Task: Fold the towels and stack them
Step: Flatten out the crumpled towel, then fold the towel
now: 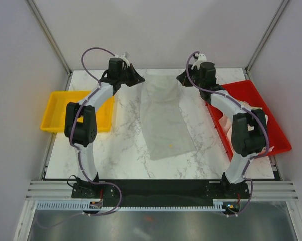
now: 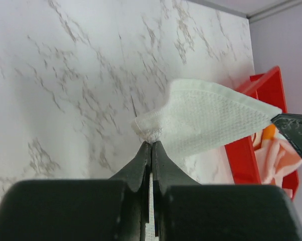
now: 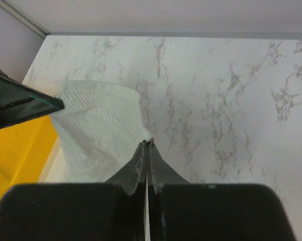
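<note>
A grey-white towel [image 1: 163, 118] is held up by its two far corners at the back of the marble table, and its near end lies flat on the tabletop. My left gripper [image 1: 137, 79] is shut on the towel's left corner, seen up close as the gripper [image 2: 152, 144] pinching the waffle-textured cloth [image 2: 211, 118]. My right gripper [image 1: 183, 79] is shut on the right corner, where the gripper [image 3: 147, 143] nips the same towel [image 3: 98, 125]. More towels [image 1: 226, 120], pale pink and orange-white [image 2: 276, 150], lie in the red bin.
A red bin [image 1: 264, 98] stands at the table's right edge and a yellow bin [image 1: 58, 98] at the left edge. Grey walls and frame posts close in the back and sides. The marble tabletop [image 1: 116, 145] surrounds the towel.
</note>
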Available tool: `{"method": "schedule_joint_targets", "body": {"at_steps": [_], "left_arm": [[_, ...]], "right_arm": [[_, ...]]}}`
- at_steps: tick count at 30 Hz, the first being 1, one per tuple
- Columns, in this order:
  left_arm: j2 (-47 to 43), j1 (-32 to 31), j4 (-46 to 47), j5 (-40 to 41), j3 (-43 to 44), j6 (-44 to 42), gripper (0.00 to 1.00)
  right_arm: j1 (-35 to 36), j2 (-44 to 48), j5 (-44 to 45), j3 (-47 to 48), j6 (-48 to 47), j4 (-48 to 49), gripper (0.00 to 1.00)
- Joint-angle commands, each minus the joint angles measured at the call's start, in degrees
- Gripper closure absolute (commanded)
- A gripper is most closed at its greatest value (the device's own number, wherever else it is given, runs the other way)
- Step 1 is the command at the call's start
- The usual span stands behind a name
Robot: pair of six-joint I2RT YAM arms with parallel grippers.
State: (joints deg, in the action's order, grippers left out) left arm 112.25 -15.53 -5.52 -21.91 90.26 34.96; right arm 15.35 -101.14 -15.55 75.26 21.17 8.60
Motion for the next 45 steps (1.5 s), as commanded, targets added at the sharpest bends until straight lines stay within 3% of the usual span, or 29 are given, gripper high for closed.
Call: {"method": "schedule_joint_targets", "body": {"at_steps": [1,6,13,30,45], "left_arm": [[5.5,1.6,7.4,-4.4,11.7,-4.1,0.98],[14.7,3.4,7.9,-10.7,22.3,-4.5,0.98],[16.7,4.0,10.1,-13.0,20.5,-5.1,0.98],[1.2,3.2,12.6,-13.7,-3.3,-7.8,0.98],[-10.7,-2.6,14.9,-10.2,-23.8,-5.5,0.98]], "right_arm": [[-3.3,-5.2,-4.7,8.5,-1.0,13.1,1.00],[-4.8,-14.1,-8.4,16.4,-0.7,14.8,1.00],[-4.9,-17.9,-12.9,15.6,-2.1,19.5,1.00],[-6.2,-3.3,-12.4,-1.5,-7.2,11.1,1.00],[-6.0,9.3,-15.1,-22.8,0.7,14.2,1.00]]}}
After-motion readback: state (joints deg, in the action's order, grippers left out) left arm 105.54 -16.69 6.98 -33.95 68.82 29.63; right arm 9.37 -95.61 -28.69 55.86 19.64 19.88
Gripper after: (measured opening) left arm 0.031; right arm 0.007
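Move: Both hands already hold the far corners of the towel, some 15 cm apart, with the rest trailing back onto the table. The middle of the lying part is about 20 cm back of the left hand, 9 cm to its right and 18 cm below. From the right hand it is about 19 cm back, 6 cm left and 20 cm below. The yellow bin is about 31 cm left and 13 cm back of the left hand; the red bin about 29 cm right and 17 cm back of the right hand. Keeping the corners pinched in shut fingers, both hands carry the towel's far edge another 8 to 9 cm forward, rising a little at the end of that reach, then turn back towards the bases over the lying part. They draw back some 15 cm, dipping, lifting part of the way and sinking again to finish about 5 cm lower than they began, while the left hand turns roughly 15 degrees clockwise. ##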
